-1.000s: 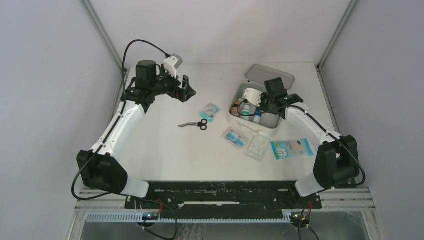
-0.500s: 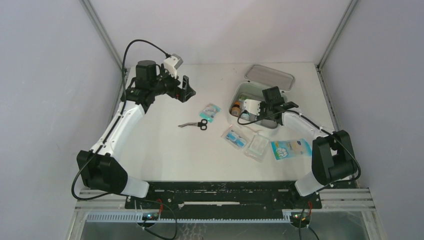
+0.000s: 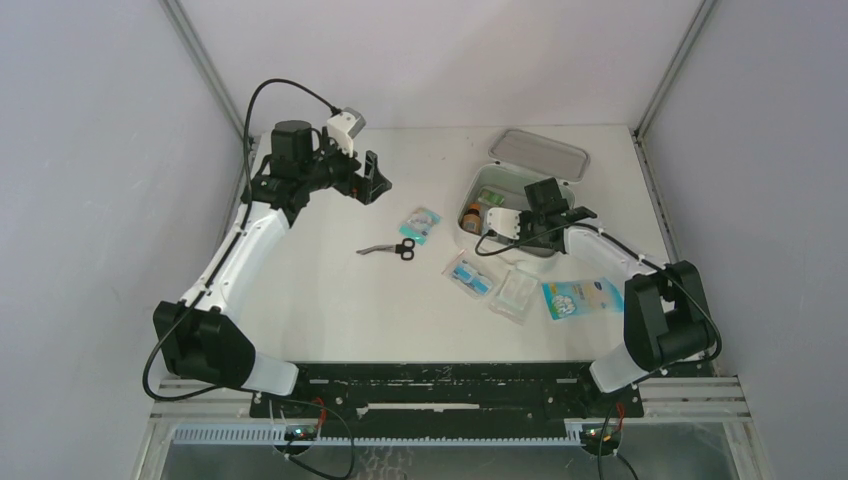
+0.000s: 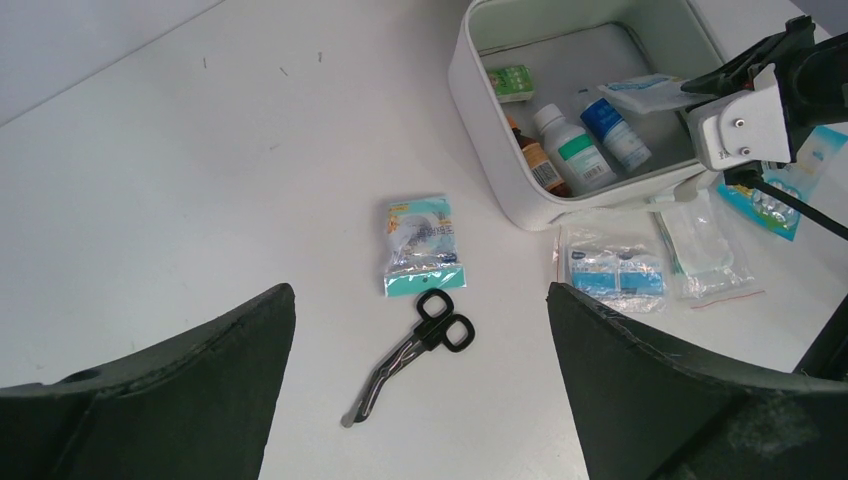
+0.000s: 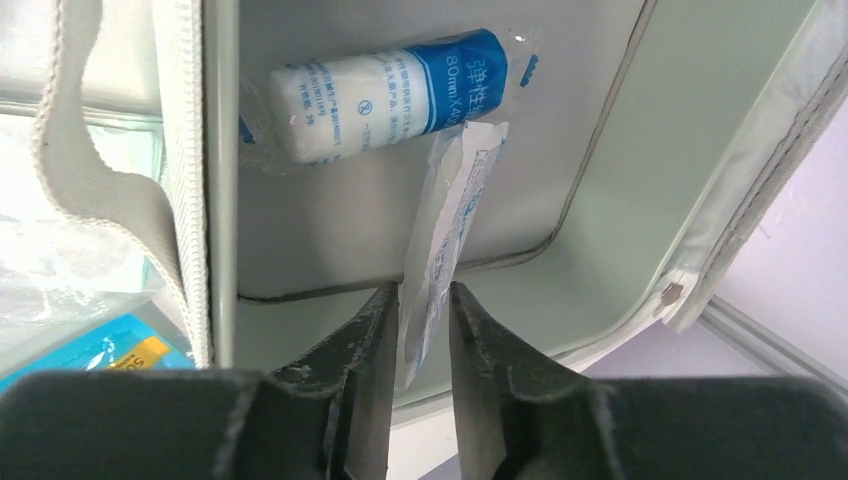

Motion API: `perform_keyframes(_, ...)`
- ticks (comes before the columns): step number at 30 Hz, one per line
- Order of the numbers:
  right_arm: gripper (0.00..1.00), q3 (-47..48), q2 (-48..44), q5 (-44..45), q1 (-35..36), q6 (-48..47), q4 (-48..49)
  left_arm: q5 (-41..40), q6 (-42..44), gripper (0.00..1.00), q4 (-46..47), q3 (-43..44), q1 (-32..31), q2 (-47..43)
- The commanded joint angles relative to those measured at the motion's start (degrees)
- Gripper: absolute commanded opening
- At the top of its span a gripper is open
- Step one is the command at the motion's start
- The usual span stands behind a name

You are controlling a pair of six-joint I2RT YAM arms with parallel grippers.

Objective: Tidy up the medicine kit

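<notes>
The medicine kit (image 3: 472, 192) is a white case lying open at the back right, its lid (image 3: 540, 153) flat behind it. In the left wrist view the kit (image 4: 468, 110) holds several small bottles (image 4: 572, 152). My right gripper (image 5: 424, 300) hovers over the kit's pale inside (image 5: 330, 215). Its jaws stand slightly apart, with a thin flat packet (image 5: 450, 225) hanging loose between them. A bandage roll with a blue label (image 5: 390, 95) lies just beyond. My left gripper (image 4: 420, 290) is wide open and empty, high over the back left (image 3: 372, 178).
Black scissors (image 3: 390, 249) and a teal packet (image 3: 421, 223) lie mid-table. In front of the kit lie blue packets (image 3: 470, 275), a clear packet (image 3: 515, 293) and a blue wipes pack (image 3: 583, 297). The kit's strap (image 5: 70, 150) hangs at its near wall.
My right gripper has drawn back toward the kit's near side. Its jaws have gone from shut to slightly parted around the flat packet. The left arm has not moved.
</notes>
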Motion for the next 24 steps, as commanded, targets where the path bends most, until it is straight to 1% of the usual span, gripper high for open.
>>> perform_keyframes(1, 0.28, 0.0, -3.1, -1.8, -0.5, 0.6, -1.6, 0.7, 0.8, 1.0, 2.6, -1.3, 0.3, -3.1)
perform_keyframes(4, 0.4, 0.0, -4.2, -2.6, -0.8, 1.4, -2.4, 0.7, 0.9, 1.0, 2.6, -1.3, 0.4, -3.2)
perform_keyframes(8, 0.47, 0.1, -6.1, -3.7, -1.1, 2.9, -3.5, 0.8, 0.8, 1.0, 2.6, -1.4, 0.3, -3.1)
perform_keyframes(13, 0.51, 0.3, -8.5, -7.6, -2.0, 5.7, -5.2, 0.9, 1.0, 1.0, 2.6, -1.4, 0.3, -3.1)
perform_keyframes(17, 0.5, 2.5, -8.9, -12.5, -4.7, 8.6, -6.5, 1.2, 0.9, 1.0, 2.6, -1.4, 0.3, -2.9)
perform_keyframes(20, 0.49, 4.6, -7.2, -16.5, -7.2, 12.0, -6.6, 1.2, 0.8, 1.0, 2.6, -1.5, 0.3, -2.9)
perform_keyframes(24, 0.49, 7.9, -2.0, -20.5, -9.6, 17.7, -6.2, 1.2, 0.8, 1.0, 2.6, -1.8, 0.4, -3.0)
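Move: The white gauze packet is still between the right hand's parted fingertips in the box's near right corner, its middle about 3 cm to the hand's left, 1 cm ahead and 2 cm below. The blue-and-white bandage roll lies some 8 cm left, 1 cm ahead and 4 cm below the hand; the white bottle lies beyond it, 14 cm left, 3 cm ahead and equally low. From the left hand the packet is roughly 44 cm right, 6 cm back and 21 cm below. The gauze packet is let go as the right fingers spread from about a quarter to half open. The hand backs off a little over 2 cm towards the box's near side and then lifts some 3 cm away from the packet, easing slightly forward again at the last while its left side rolls up by about 15 degrees. ##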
